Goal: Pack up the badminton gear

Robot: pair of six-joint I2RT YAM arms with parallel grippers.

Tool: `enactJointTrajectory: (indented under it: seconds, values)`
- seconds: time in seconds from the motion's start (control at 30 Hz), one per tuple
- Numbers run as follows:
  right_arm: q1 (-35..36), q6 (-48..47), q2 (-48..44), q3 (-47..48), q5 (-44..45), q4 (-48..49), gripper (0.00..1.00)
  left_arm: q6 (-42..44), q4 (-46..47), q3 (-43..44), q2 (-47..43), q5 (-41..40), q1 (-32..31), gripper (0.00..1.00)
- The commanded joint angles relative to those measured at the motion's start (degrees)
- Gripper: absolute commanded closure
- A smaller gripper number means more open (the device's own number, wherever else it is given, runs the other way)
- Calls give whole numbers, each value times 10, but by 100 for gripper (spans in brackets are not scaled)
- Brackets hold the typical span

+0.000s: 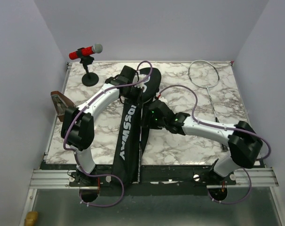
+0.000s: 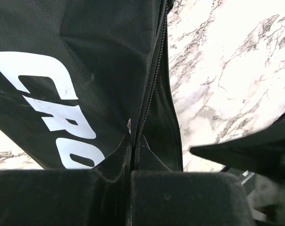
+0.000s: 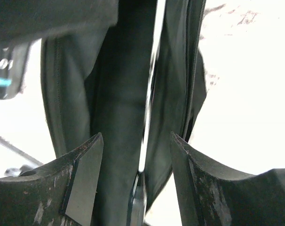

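The black bag (image 1: 128, 136) lettered "CROSSWAY" lies lengthwise down the middle of the marble table (image 1: 180, 146). My left gripper (image 1: 134, 90) is over its wide far end; in the left wrist view it (image 2: 132, 141) is shut on the bag's (image 2: 86, 56) zipper edge. My right gripper (image 1: 150, 117) is at the bag's right side. Its jaws (image 3: 135, 155) stand open around the bag's opening (image 3: 114, 94), and a thin shiny racket shaft (image 3: 147, 113) runs between them, apparently untouched. A second racket (image 1: 209, 94) lies at the back right. No shuttlecocks or tube show.
A red microphone (image 1: 86, 51) on a black stand is at the back left. A brown wedge-shaped object (image 1: 58, 101) sits at the table's left edge. Grey walls close in on three sides. The bag's narrow end hangs over the front edge between the arm bases.
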Motion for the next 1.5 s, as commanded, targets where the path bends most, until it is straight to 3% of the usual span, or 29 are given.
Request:
enactJointTrajectory:
  seconds: [0.0,0.23,0.47,0.73,0.8,1.0,1.1,1.47]
  values:
    - [6,4,-76,-72,-144,23,34,-9,-28,18,9,27,-4,100]
    - [70,15,-64,-116,-200,8,34,-7,-33,30,21,19,-1,100]
    - [84,31,-45,-143,-220,37,39,-4,-34,36,24,13,4,100]
    - [105,29,34,-109,-244,50,44,-3,-36,38,28,14,9,100]
    - [107,28,45,-104,-244,45,48,-3,-35,36,29,15,11,100]
    - [107,44,32,-87,-189,28,85,-4,-33,28,22,17,17,100]
    - [107,42,21,-62,-157,8,93,-4,-35,28,19,19,18,100]
    - [92,42,30,-20,-158,8,99,-6,-38,28,23,22,18,100]
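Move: The upper end of the badminton racket's handle lies about 14 cm back from the open right hand, 3 cm to its left and 7 cm lower. The bag's lettered panel is centred some 7 cm back and 10 cm left of this hand, roughly 6 cm below; the bag edge pinched by the left hand is about 11 cm ahead and 4 cm left, near its height. From the left hand, the same handle end lies roughly 24 cm back and 1 cm right, some 6 cm lower. Back along the racket shaft towards the front edge of the table, the right hand travels about 15 cm with open fingers, rising slightly before sinking some 7 cm and easing left, while turning roughly 20 degrees counter-clockwise and tipping to point more steeply down. There it pinches the top of the handle, then eases up and forward about 2 cm. The left hand keeps its pinch on the bag's zipped edge. ##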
